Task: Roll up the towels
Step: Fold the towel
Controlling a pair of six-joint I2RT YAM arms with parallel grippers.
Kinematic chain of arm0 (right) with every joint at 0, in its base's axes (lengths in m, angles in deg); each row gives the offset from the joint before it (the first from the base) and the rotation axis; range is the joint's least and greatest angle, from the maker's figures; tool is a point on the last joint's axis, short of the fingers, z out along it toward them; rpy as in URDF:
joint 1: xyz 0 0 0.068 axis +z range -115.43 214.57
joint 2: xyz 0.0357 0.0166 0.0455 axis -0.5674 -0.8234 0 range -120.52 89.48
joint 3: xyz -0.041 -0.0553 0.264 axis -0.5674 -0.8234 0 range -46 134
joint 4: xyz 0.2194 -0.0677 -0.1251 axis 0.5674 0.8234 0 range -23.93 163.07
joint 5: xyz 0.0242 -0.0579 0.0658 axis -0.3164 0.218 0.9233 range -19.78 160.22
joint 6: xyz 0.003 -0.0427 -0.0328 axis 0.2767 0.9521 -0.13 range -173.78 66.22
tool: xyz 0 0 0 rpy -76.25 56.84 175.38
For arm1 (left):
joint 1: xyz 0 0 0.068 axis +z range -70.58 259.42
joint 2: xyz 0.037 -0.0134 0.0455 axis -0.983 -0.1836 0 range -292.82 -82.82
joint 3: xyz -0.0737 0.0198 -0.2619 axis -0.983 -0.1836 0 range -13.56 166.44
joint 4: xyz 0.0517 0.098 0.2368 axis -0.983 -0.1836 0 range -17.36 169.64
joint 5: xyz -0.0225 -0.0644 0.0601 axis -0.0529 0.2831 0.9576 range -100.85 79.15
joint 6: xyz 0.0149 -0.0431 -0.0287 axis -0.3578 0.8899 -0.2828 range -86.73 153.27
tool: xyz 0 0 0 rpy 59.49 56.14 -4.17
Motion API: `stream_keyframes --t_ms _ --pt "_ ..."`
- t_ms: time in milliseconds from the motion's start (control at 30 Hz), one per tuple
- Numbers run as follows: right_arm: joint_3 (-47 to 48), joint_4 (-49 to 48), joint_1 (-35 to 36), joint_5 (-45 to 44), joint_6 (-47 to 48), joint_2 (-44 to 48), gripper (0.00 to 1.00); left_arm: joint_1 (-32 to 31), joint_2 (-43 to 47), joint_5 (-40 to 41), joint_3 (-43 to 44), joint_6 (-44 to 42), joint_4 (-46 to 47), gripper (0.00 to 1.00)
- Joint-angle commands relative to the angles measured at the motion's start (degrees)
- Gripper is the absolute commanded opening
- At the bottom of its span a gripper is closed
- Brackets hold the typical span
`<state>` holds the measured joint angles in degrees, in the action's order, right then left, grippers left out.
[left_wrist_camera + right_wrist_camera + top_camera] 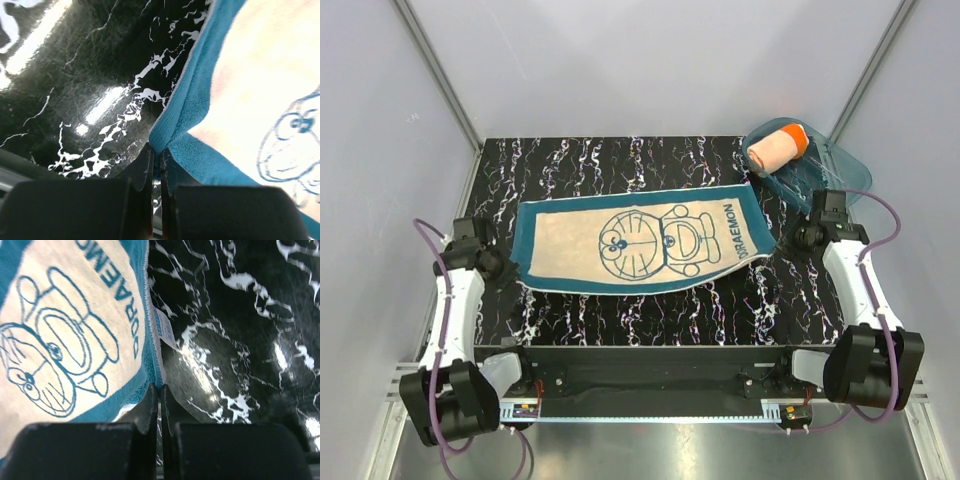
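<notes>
The teal-blue towel (pixel 640 243) with a cream cartoon panel is spread out over the black marbled table (pixel 650 305) with its near edge lifted. My left gripper (pixel 508 268) is shut on the towel's near left corner (pixel 167 135), which bunches between the jaws. On the other side my right gripper (pixel 790 238) is shut on the near right corner (pixel 155 375) beside the white label (pixel 165 330). The orange towel (pixel 777 148) sits rolled up inside the translucent teal tub (pixel 840 172) at the far right.
The tub overhangs the table's far right corner. Grey walls and slanted metal frame bars (pixel 440 70) enclose the table on three sides. A black rail (pixel 650 375) runs along the near edge between the arm bases.
</notes>
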<state>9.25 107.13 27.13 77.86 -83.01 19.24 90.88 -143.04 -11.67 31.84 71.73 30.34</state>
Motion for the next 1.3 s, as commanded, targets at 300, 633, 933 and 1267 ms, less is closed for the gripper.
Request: stream_keyframes --t_ms 300,633,933,1267 --pt "5.0 1.4 1.9 5.4 1.1 -7.2 0.0 6.4 -0.9 -5.0 6.8 -8.8 -1.6 0.0" --pt "23.1 3.3 4.3 3.4 0.1 -22.2 0.0 6.5 -14.6 -6.0 19.1 -8.4 1.3 0.0" --pt "43.3 8.2 4.9 2.4 1.3 -38.7 0.0 6.4 -28.7 -6.2 29.2 -6.0 3.6 0.0" --pt "63.9 15.0 6.6 1.9 1.6 -54.9 0.0 3.7 -43.8 -4.0 44.5 -4.2 0.3 0.0"
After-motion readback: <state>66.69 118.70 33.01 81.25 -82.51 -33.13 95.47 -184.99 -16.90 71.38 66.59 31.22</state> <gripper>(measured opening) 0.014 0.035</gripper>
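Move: The two hands already hold the towel's near corners, raised about 10 cm off the table. The towel's far left corner lies roughly 23 cm ahead of the left gripper and 4 cm to its left, 9 cm down. Its far right corner is about 23 cm ahead of the right gripper, 2 cm left and 12 cm down. The basket sits some 28 cm ahead and 15 cm right of the right gripper, the rolled orange towel in it about 34 cm ahead and 8 cm right. Keep both grippers shut on the near corners and carry the near edge forward over the towel towards its far edge: about 17 cm with the left gripper, angling some 5 cm left, and about 20 cm with the right. First ease the left one slightly up and left while the right dips back and down a little. Hold the wrists nearly steady, staying well above the table. ##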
